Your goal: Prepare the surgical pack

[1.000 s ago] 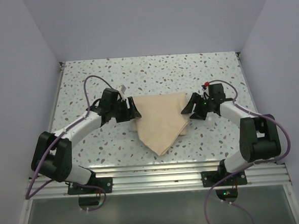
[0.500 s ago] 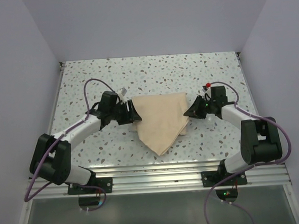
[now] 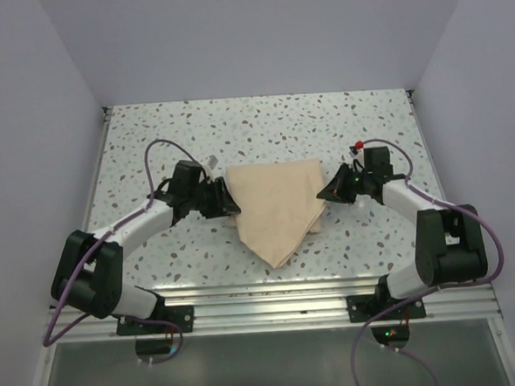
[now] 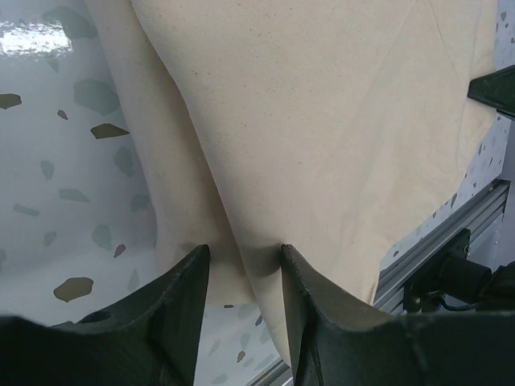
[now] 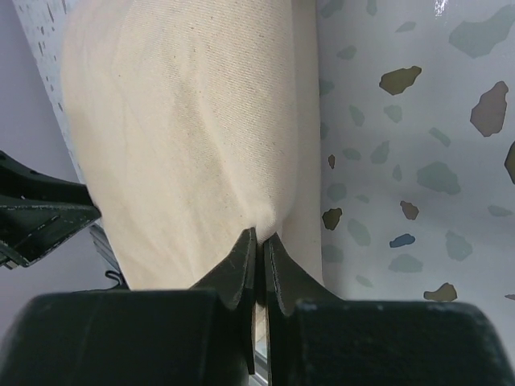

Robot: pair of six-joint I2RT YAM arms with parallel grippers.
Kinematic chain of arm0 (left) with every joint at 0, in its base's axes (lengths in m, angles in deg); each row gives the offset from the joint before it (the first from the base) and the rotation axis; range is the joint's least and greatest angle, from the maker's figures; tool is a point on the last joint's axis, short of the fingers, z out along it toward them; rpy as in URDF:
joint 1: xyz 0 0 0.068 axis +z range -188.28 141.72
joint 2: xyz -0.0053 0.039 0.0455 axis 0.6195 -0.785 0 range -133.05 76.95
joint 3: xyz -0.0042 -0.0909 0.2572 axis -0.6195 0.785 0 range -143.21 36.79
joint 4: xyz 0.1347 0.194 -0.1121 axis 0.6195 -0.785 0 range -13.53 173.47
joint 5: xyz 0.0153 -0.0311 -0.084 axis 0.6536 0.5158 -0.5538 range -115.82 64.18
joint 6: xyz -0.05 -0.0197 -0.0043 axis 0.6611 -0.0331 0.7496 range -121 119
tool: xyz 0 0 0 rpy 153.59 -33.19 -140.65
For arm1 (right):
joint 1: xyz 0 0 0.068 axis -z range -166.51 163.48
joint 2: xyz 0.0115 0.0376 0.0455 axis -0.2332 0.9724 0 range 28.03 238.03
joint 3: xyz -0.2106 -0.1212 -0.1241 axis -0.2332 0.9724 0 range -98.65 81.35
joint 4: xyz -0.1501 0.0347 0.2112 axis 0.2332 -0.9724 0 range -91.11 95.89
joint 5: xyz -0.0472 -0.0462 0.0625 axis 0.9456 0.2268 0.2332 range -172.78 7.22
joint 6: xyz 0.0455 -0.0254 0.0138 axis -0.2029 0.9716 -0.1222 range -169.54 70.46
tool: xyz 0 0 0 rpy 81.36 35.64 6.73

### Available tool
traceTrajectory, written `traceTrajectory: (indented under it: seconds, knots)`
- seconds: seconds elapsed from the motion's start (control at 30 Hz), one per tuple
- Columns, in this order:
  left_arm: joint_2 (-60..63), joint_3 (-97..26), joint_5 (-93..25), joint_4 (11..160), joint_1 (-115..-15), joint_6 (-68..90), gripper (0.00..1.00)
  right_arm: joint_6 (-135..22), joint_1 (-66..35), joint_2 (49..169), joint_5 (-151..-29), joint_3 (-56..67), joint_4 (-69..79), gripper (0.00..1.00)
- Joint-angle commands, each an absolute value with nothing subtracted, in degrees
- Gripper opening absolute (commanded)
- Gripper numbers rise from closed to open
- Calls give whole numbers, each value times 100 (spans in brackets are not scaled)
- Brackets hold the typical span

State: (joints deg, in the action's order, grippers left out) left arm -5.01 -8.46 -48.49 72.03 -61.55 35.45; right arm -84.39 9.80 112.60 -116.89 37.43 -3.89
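Observation:
The surgical pack shows only as a folded beige cloth (image 3: pixel 276 205) lying mid-table, its point toward the arms. My left gripper (image 3: pixel 229 202) is at the cloth's left corner. In the left wrist view its jaws (image 4: pixel 241 249) stand partly apart, and a raised fold of the cloth (image 4: pixel 322 121) runs between them, touching the right finger. My right gripper (image 3: pixel 325 191) is at the right corner. Its jaws (image 5: pixel 259 235) are shut, pinching a pucker of the cloth (image 5: pixel 177 121). Tray, instruments and gauze are out of view.
The speckled table (image 3: pixel 262 127) is walled at the back and on both sides. An aluminium rail (image 3: pixel 273 301) runs along the near edge between the arm bases. Purple cables (image 3: pixel 163 151) loop above each forearm.
Both grippers have stayed at the cloth's corners. The right jaws went from wide open to shut on the cloth. The left jaws have narrowed round the fold.

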Motion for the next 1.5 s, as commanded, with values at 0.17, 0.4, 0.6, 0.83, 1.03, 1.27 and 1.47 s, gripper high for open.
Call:
traceTrajectory:
  seconds: [0.17, 0.4, 0.6, 0.83, 1.03, 1.27, 1.47]
  knots:
    - [-620, -1040, -5139, 7126, -6131, 3539, 40, -8311, 979, 11029, -11829, 3415, -571, 0]
    - [-760, -1243, -5297, 7073, -6139, 3556, 42, -8285, 971, 11029, -11838, 3450, -615, 0]
    - [-804, -1137, -5473, 7266, -6148, 3714, 25, -8293, 962, 10968, -11829, 3442, -659, 0]
    - [-953, -1953, -5316, 6478, -6043, 3355, 0, -8294, 786, 10802, -11680, 3266, -1017, 0]
    - [-1349, -2798, -5781, 5729, -5525, 2881, 0, -8452, 382, 10660, -11408, 3134, -1291, 0]
    - [-1639, -2974, -5843, 5377, -5436, 2599, 0, -8758, -110, 10678, -11013, 3301, -1344, 0]
    - [-1657, -2623, -5728, 5341, -5401, 2309, 0, -9058, -225, 10362, -10748, 4047, -1239, 0]
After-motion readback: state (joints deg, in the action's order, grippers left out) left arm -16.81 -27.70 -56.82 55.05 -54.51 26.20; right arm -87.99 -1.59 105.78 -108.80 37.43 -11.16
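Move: The bundle's left edge lies between the left gripper's half-open fingers, about 1 cm to the right of the hand point and 1 cm below. From that hand the wrapped bundle's middle is some 11 cm right and 4 cm ahead, the front flap tip about 9 cm right and 15 cm back. The right gripper still pinches the bundle's right edge, with the bundle's middle some 10 cm to its left and 1 cm ahead, and the flap tip about 12 cm left and 17 cm back. Ease the left gripper about 1 cm right and shut its fingers on the cloth at the bundle's left edge, while the right keeps its pinch nearly still. Then raise both together, the left forward and up about 5 cm, the right up and to the left; finish by lowering both partway as the right draws back some 4 cm. ##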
